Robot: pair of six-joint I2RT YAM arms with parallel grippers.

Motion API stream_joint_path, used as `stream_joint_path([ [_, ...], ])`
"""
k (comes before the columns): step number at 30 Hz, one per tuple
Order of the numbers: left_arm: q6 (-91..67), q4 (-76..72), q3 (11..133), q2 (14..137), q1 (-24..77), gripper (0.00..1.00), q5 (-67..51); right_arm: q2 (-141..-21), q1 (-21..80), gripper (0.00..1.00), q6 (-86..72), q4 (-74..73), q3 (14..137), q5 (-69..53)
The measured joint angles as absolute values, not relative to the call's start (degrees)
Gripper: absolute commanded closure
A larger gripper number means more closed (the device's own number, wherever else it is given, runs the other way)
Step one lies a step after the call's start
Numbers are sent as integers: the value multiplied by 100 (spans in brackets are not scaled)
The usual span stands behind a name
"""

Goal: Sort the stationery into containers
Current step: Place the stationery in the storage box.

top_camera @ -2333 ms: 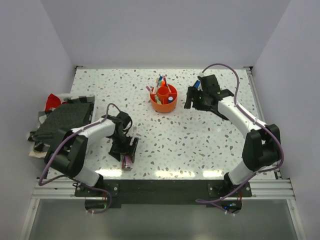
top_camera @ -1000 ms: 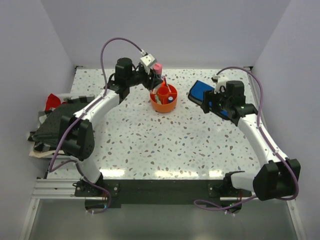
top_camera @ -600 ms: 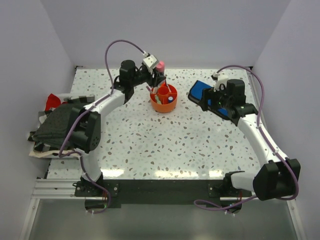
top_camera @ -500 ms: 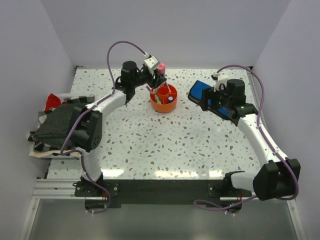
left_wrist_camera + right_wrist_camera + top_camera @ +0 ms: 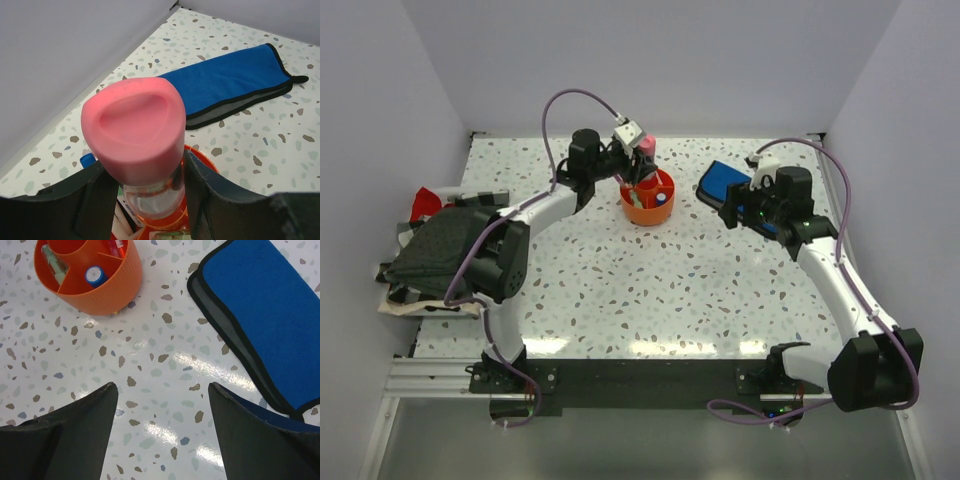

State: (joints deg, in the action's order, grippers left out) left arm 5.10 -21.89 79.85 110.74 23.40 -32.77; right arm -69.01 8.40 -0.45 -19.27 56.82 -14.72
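Observation:
My left gripper [image 5: 642,160] is shut on a stubby glue tube with a pink cap [image 5: 135,127] and a clear body, held just above the round orange caddy [image 5: 648,196]. In the left wrist view the caddy's rim [image 5: 202,166] shows below the tube, with a blue-capped pen [image 5: 88,160] beside it. The caddy holds pens and markers in its ring compartments; in the right wrist view [image 5: 85,270] a blue cap [image 5: 95,276] and a green marker [image 5: 51,261] show inside. My right gripper [image 5: 162,390] is open and empty, above bare table right of the caddy.
A blue cloth [image 5: 722,181] with black edging lies right of the caddy, also in the right wrist view [image 5: 260,315]. A pile of dark and red fabric [image 5: 440,240] sits at the table's left edge. White walls close the back and sides.
My left gripper has carried the pink-capped glue tube from the near left of the table to above the caddy, edging right in the last second. My right arm drew back right.

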Motion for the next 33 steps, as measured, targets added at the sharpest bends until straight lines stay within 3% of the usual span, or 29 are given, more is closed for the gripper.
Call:
stream_joint_path([
  [14, 493, -2226, 7985, 11546, 2340, 100, -3275, -6707, 639, 23, -80, -1981, 5384, -1472],
  [20, 491, -2213, 7985, 11620, 2340, 69, -3262, -6659, 521, 23, -143, -1979, 5323, -1476],
  [21, 493, -2217, 7985, 11618, 2340, 55, -3256, -6659, 508, 23, -152, -1981, 5321, -1476],
  [23, 493, -2217, 7985, 11618, 2340, 45, -3229, -6659, 484, 23, -158, -1975, 5319, -1479],
  [24, 493, -2204, 7985, 11618, 2340, 35, -3210, -6659, 482, 22, -158, -1975, 5321, -1479],
  [25, 495, -2189, 7985, 11618, 2340, 1, -3194, -6661, 480, 22, -158, -1975, 5321, -1479],
  [33, 454, -2032, 8053, 11395, 2333, 0, -3017, -6694, 480, 21, -145, -1977, 5321, -1509],
])
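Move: My left hand already grips the pink-capped tube over the storage box's central cup; the cup's middle lies straight beneath, about 11 cm below. The upright markers stand about 4 cm farther out than the cup; the blue-capped tube sits about 4 cm nearer and 3 cm to its right. The blue pouch lies about 25 cm to my left hand's right, level with it. From my right hand the cup is about 6 cm ahead and 18 cm left. I lower my left hand about 5 cm, almost straight down, sliding the held pink-capped tube into the box's central cup among the pens. There I pause, spread the fingers wide to let go of it, and start back up some 2 cm, clear of its cap. My empty right hand meanwhile drifts a couple of centimetres right and slightly down and back, away from the box. ##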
